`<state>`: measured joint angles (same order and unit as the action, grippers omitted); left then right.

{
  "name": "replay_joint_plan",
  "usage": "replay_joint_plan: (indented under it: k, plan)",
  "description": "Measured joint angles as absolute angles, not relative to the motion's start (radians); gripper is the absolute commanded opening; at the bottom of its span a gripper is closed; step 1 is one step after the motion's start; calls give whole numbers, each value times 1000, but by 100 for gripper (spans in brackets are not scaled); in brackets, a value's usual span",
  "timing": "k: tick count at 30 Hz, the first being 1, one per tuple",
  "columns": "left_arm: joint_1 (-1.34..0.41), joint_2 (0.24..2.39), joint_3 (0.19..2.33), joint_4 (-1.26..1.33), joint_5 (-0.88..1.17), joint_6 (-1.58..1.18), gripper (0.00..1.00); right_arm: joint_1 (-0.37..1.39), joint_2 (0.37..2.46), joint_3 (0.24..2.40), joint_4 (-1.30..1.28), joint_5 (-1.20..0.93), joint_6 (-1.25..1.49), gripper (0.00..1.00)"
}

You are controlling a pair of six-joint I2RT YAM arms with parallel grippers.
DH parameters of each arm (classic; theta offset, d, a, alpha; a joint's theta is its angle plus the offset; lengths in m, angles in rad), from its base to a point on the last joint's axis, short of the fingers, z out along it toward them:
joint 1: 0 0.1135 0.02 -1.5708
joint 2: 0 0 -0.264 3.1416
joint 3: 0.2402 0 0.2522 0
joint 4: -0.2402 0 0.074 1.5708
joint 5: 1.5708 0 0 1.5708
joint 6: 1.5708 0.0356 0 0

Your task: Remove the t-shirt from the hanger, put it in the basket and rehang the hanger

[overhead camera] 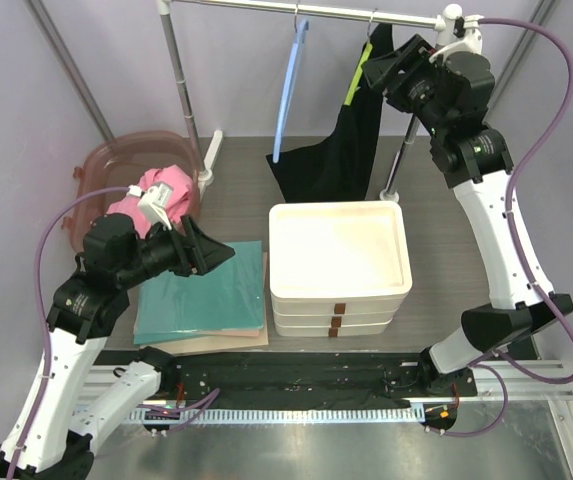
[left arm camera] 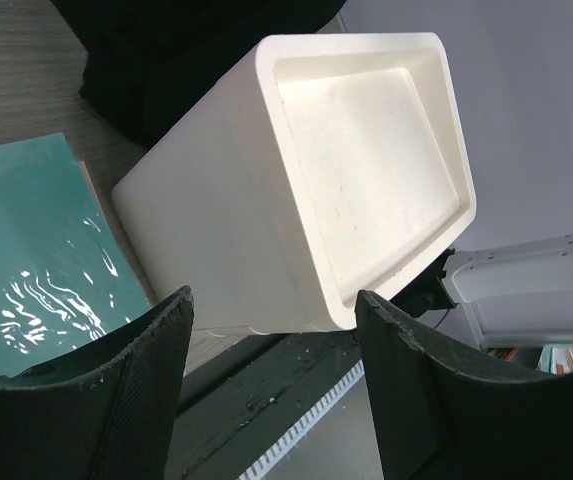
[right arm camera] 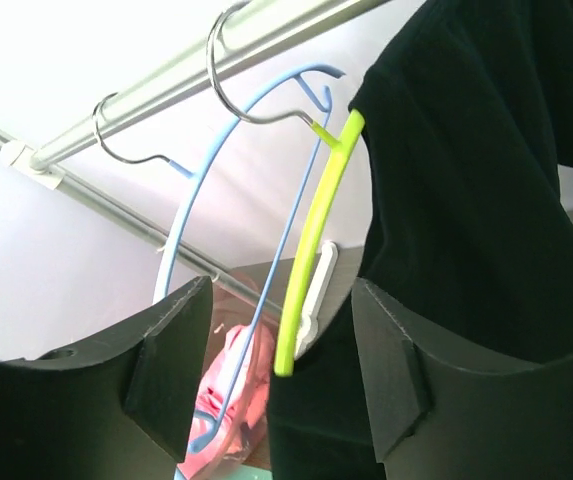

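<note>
A black t-shirt hangs on a yellow-green hanger from the metal rail; its hem pools on the table. In the right wrist view the hanger has one arm bare and the shirt hangs off the other side. My right gripper is open up at the rail beside the shirt's shoulder; its fingers straddle the hanger's lower end without touching. My left gripper is open and empty, well above the glossy teal plastic, pointing at the white bins.
An empty blue hanger hangs on the rail left of the shirt. A stack of white bins stands mid-table. Flat, glossy teal plastic lies left of it. A pink basket with pink clothes sits at the back left.
</note>
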<state>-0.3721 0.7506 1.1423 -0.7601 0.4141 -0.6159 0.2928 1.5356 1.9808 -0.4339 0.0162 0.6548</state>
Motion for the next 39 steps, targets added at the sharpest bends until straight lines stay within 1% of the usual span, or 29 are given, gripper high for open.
replay_joint_plan:
  k: [5,8,11,13,19,23,28,30,33,34,35,37,39]
  plan:
    - [-372,744,1142,-765,415,-614,66,293,1595,2005,-419,16,662,63]
    - [-372,740,1144,-780,415,-605,66,293,1642,2017,-419,8,665,58]
    - [-372,736,1146,-786,415,-593,66,293,1685,2020,-418,-13,674,50]
    - [-372,736,1147,-788,415,-591,66,293,1702,2021,-418,-23,685,49]
    - [-372,735,1147,-792,414,-588,66,293,1711,2033,-402,-30,707,45]
    - [-372,735,1147,-796,415,-587,66,293,1711,2057,-377,-30,714,38]
    - [-372,729,1147,-803,415,-585,66,293,1715,2059,-362,-39,731,35]
    - [-372,728,1147,-805,415,-583,66,293,1718,2059,-358,-41,741,31]
    - [-372,728,1147,-807,415,-576,66,293,1718,2049,-345,-43,759,22]
    - [-372,728,1147,-807,415,-574,66,293,1718,2043,-336,-45,765,14]
    - [-372,727,1147,-807,415,-572,66,292,1718,2035,-324,-48,774,9]
    - [-372,724,1147,-809,415,-569,66,293,1720,2023,-308,-51,800,1]
    - [-372,720,1147,-814,413,-567,66,292,1722,2009,-273,-60,830,1]
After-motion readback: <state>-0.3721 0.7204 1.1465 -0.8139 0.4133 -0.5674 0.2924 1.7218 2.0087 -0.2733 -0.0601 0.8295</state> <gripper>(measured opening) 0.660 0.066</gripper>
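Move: The bare left arm of the green hanger hangs about 7 cm ahead of the right hand, 3 cm to its left and 2 cm lower. The black t-shirt hangs from the hanger's other arm, its middle some 9 cm ahead, level sideways and 20 cm down. The empty blue hanger is about 5 cm ahead, 16 cm left and 5 cm below. From the left hand the green hanger lies some 31 cm ahead, 32 cm right and 15 cm up. Forward and down, about 5 cm each with some drift left, the right hand goes in with open fingers around the bare arm of the green hanger, then rises some 3 cm. It closes the fingers there until the tips pinch the green arm from both sides, edging farther left and rolling about 10 degrees, left side up. ##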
